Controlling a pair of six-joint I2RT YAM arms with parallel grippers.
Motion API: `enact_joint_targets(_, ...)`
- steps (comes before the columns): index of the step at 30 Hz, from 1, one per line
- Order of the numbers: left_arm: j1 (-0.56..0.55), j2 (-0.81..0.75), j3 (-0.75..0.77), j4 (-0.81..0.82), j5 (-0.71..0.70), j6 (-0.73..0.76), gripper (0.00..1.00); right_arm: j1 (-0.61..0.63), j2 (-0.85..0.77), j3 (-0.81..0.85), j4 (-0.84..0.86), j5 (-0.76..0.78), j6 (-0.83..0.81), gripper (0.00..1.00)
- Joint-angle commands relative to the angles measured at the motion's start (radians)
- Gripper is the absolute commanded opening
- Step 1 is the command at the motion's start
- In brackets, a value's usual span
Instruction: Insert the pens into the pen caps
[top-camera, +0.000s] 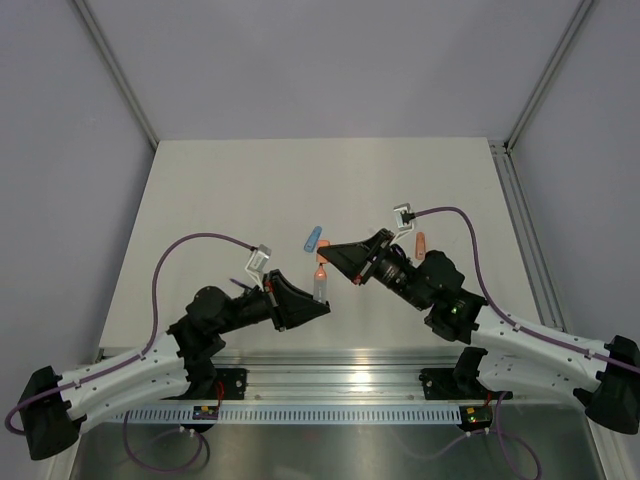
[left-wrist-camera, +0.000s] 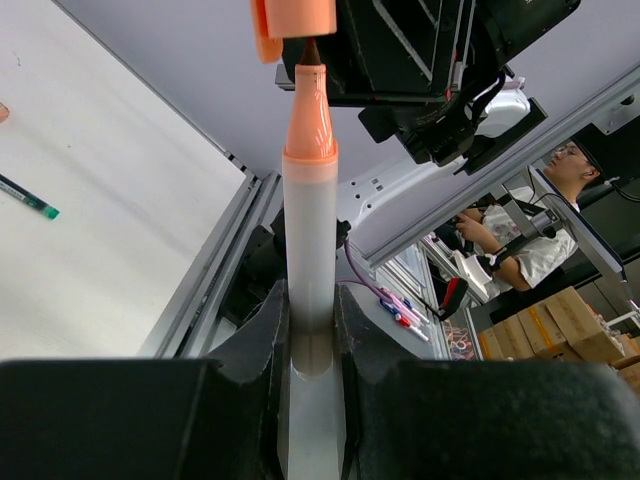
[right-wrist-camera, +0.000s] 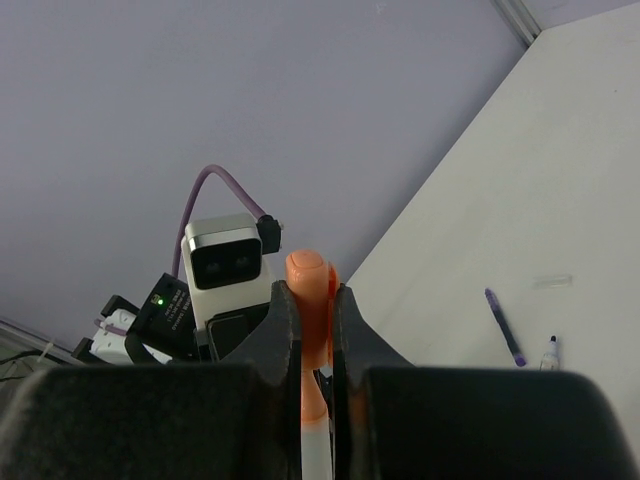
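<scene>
My left gripper (top-camera: 320, 301) is shut on a pen with a clear barrel and an orange end (top-camera: 320, 285), which stands up between its fingers in the left wrist view (left-wrist-camera: 308, 210). My right gripper (top-camera: 327, 257) is shut on an orange pen cap (top-camera: 322, 250), seen pinched between the fingers in the right wrist view (right-wrist-camera: 311, 290). The cap (left-wrist-camera: 293, 20) hangs right over the pen's tip, and the nib is at the cap's mouth. A blue cap (top-camera: 312, 238) and another orange cap (top-camera: 421, 243) lie on the table.
A thin dark green-tipped pen (left-wrist-camera: 27, 196) lies on the white table (top-camera: 250, 190) to the left. In the right wrist view a purple pen (right-wrist-camera: 505, 326), another small pen (right-wrist-camera: 550, 350) and a clear cap (right-wrist-camera: 552, 282) lie on the table. Metal rails run along the near and right table edges.
</scene>
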Motion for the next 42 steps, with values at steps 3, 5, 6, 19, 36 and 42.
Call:
enact_joint_targets(3,-0.005,-0.014,0.02,0.034,0.002,0.024,0.0,0.01,-0.009,-0.009,0.048,-0.05,-0.002,0.01)
enact_joint_targets(5,-0.005,-0.014,0.02,0.033,-0.001,0.022,0.0,0.009,-0.012,-0.018,0.055,-0.071,0.0,0.01)
enact_joint_targets(6,-0.005,-0.012,0.02,0.033,-0.003,0.025,0.0,0.01,-0.018,-0.021,0.061,-0.077,0.001,0.01)
enact_joint_targets(19,-0.004,0.018,0.095,0.047,0.009,0.059,0.0,0.009,-0.084,-0.11,0.113,-0.217,0.02,0.01)
enact_joint_targets(36,-0.005,0.055,0.243,0.042,-0.014,0.154,0.0,0.056,-0.135,-0.15,0.07,-0.244,0.041,0.0)
enact_joint_targets(42,-0.004,0.055,0.296,-0.011,-0.038,0.211,0.0,0.125,-0.133,-0.169,-0.004,-0.208,0.017,0.0)
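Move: The right hand holds the orange cap, with the orange pen's tip just at its mouth, about 2 cm back and 2 cm below that hand. From the left hand, which grips the pen by its rear end, the cap is some 9 cm ahead, 8 cm higher and level sideways. The blue pen lies on the table about 26 cm ahead of the right hand, 2 cm to its left and 29 cm down; the dark pen is roughly 18 cm ahead of the left hand, 20 cm to its left and 23 cm below. The right hand keeps its pinch on the orange cap and brings it back and slightly down onto the pen's tip, then carries on back while rising, about 4.5 cm back and 2.5 cm up in all with a slight shift right, its fingers tipping up some 10 degrees. The left hand, still gripping the pen, at first stays almost put, then lifts about 3.5 cm and eases slightly back and right, so pen and cap climb together as they close on each other along the pen's length. ##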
